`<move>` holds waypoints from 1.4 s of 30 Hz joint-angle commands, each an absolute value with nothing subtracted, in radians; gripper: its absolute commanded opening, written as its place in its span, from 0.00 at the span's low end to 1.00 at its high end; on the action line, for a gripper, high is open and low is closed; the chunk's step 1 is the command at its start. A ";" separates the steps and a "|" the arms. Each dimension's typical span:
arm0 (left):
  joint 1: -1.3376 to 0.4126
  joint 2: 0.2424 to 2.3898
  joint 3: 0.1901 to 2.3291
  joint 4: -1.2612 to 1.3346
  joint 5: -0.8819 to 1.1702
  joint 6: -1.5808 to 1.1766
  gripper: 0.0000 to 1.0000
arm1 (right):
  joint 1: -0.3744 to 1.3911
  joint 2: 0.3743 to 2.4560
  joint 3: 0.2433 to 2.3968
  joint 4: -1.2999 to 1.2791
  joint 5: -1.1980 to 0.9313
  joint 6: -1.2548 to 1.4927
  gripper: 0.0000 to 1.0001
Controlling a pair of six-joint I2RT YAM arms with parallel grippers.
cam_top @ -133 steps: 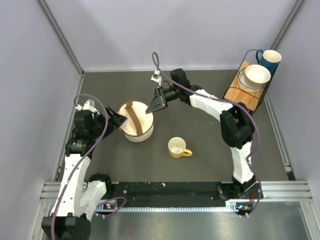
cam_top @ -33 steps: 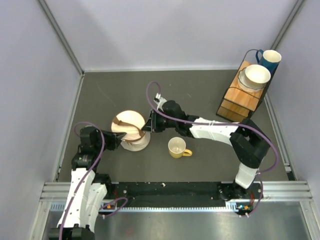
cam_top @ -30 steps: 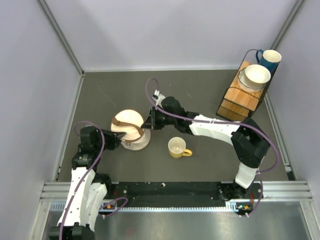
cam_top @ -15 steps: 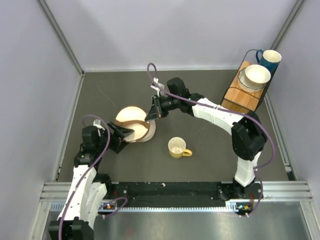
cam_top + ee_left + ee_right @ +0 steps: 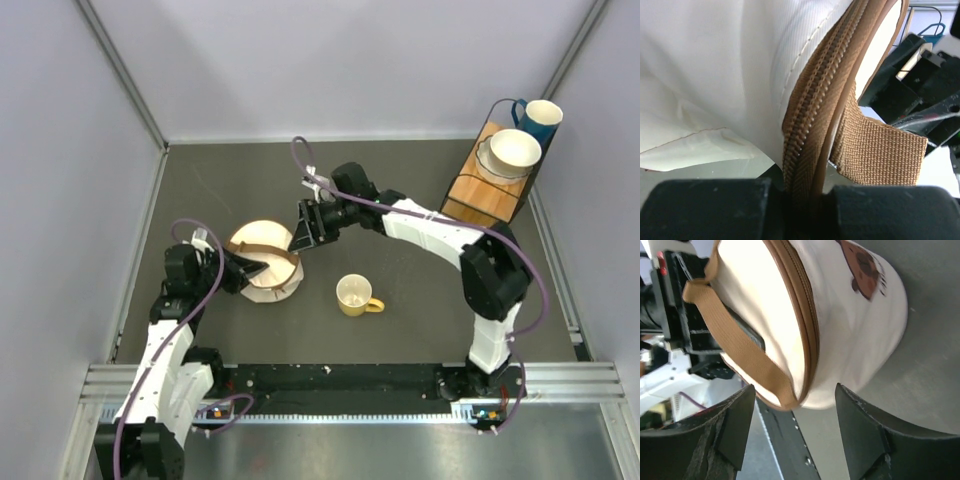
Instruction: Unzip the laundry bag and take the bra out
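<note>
The laundry bag (image 5: pixel 262 250), a cream drum with brown trim, lies tilted on the dark table left of centre. My left gripper (image 5: pixel 240 272) is shut on its brown zipper rim (image 5: pixel 810 130), which runs down between the black fingers (image 5: pixel 705 210). The brown strap (image 5: pixel 880 150) hangs just right of that rim. My right gripper (image 5: pixel 307 226) hovers open at the bag's far right side. In the right wrist view, the bag (image 5: pixel 850 315) and its strap (image 5: pixel 740 345) lie ahead of the open right gripper (image 5: pixel 794 390), untouched. The zipper (image 5: pixel 800 305) looks closed. The bra is hidden.
A yellow mug (image 5: pixel 355 295) stands right of the bag, near the front. At the back right a wooden stand (image 5: pixel 480 195) carries a white bowl (image 5: pixel 514 150) and a blue mug (image 5: pixel 542 117). Grey walls enclose the table on three sides.
My right gripper, shut at the bag's edge a second ago, has lifted back and opened. My left gripper opened, shifted up along the bag and shut again on the rim.
</note>
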State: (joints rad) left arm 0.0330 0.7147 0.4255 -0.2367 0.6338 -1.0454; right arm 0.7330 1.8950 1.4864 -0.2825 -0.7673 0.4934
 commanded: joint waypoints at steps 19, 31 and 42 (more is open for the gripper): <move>0.035 0.773 0.517 -0.296 0.548 -1.178 0.00 | 1.094 1.523 0.985 0.219 -0.103 0.331 0.56; 0.034 0.769 0.522 -0.293 0.552 -1.183 0.00 | 1.118 1.615 1.031 0.259 -0.063 0.357 0.37; 0.035 0.772 0.525 -0.285 0.555 -1.186 0.00 | 1.134 1.664 1.069 0.281 -0.087 0.376 0.37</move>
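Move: The zipper pulls on the laundry bag's near right rim lie from the right hand about 7 cm back, 5 cm to its left and 5 cm lower. The bag strap's right end is only some 2 cm back, 2 cm left and 2 cm below that hand; the yellow mug stands about 6 cm back, 12 cm to its right and 13 cm down. From the left hand, which already grips the rim, the pulls are about 4 cm back, 3 cm right and 2 cm lower. The right hand backs out from beside the strap's end, going right and up about 5 cm each, then swings back and down around the bag's right side and eases left towards the zipper pulls, rolling some 30 degrees so its far side rises and narrowing its open fingers to about half to bring the tips close around the pulls. The left hand keeps the rim pinched to steady the bag, shifting barely a centimetre forward and tipping slightly down before it holds still. ##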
